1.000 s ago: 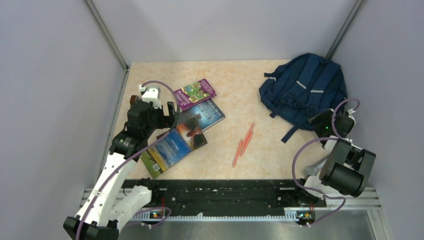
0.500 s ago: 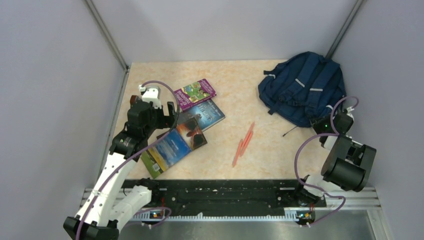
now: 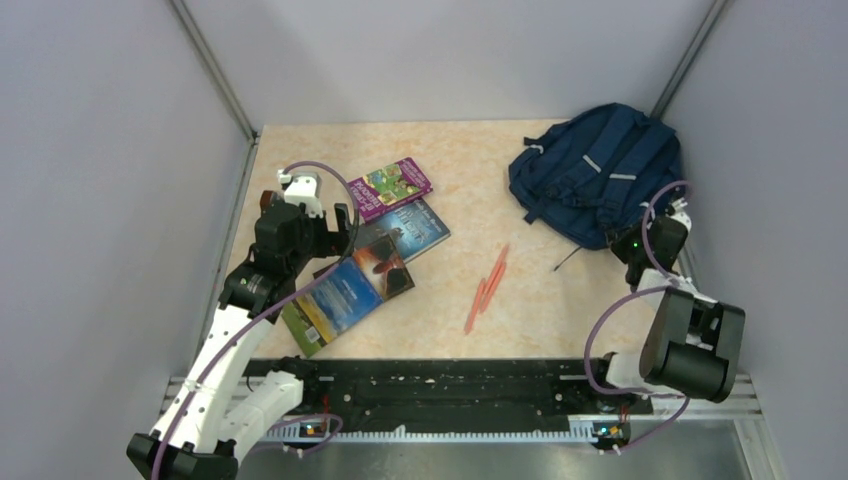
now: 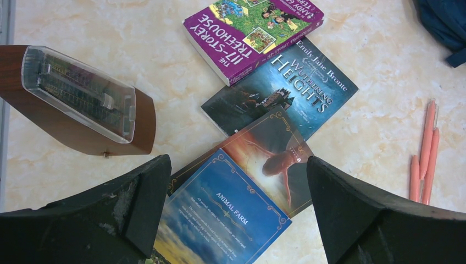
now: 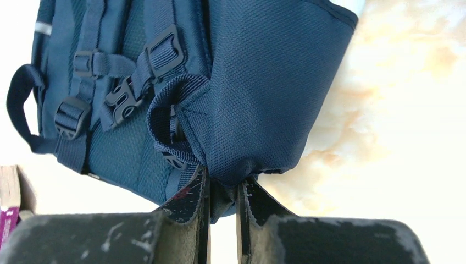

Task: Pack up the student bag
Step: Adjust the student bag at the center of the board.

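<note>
The student bag is a navy backpack lying straps-up at the far right of the table. My right gripper is at its near edge. In the right wrist view this gripper is shut on a pinch of the student bag's bottom corner fabric, with buckles and straps just left of it. My left gripper hovers open over the books. The left wrist view shows its jaws wide apart above the Animal Farm book, touching nothing.
A purple book, a Wuthering Heights book and an orange-cover book overlap at left. A wooden metronome lies beside them. Orange pens lie mid-table. Grey walls close in both sides; a black rail runs along the near edge.
My right gripper closed on the bag's near corner and moved up and left with it. The bag shifted left and its trailing strap lifted off the table. The left arm stayed still.
</note>
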`<state>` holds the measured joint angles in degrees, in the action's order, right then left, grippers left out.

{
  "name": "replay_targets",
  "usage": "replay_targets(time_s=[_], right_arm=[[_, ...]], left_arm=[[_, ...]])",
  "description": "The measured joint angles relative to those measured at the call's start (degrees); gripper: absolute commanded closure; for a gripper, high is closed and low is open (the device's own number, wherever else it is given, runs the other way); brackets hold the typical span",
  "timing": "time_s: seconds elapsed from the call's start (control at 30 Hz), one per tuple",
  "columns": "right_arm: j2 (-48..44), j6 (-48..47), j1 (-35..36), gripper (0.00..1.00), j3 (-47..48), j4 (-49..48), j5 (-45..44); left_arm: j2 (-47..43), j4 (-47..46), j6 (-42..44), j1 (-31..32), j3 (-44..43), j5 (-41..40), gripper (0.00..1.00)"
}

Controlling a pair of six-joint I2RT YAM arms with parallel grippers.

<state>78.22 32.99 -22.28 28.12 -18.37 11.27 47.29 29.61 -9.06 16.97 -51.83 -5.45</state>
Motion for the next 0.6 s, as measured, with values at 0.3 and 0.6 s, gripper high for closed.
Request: replay_targets(time_s=[0.3,0.6], right_arm=[[-7.2,-0.9,9.9,1.0,0.0,6.3,-2.7],[-25.9,-1.5,13.9,1.0,-1.5,19.9,-7.6]], left_arm=[[0.0,0.0,0.0,0.0,0.0,0.0,0.02],[0.1,0.0,0.2,0.0,0.0,0.0,0.02]])
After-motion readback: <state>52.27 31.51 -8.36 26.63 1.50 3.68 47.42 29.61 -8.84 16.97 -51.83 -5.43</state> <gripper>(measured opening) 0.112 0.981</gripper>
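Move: The student bag is already pinched at its near edge by the right hand, its middle about 18 cm ahead, 4 cm left and roughly level in height. The board's center lies some 38 cm to that hand's left, about level ahead, 5 cm below; the orange sticks are 32 cm left and 13 cm back, equally low. From the idle left hand the board's center is about 31 cm right, 4 cm ahead and 22 cm below. The student bag, still held by its near edge in the shut right gripper, is pulled left across the board towards its center, about 7 cm. Then the leftward travel dies out and the hand climbs and draws back, ending some 6 cm higher and 4 cm nearer the base, having turned roughly 10 degrees counter-clockwise on the way. ##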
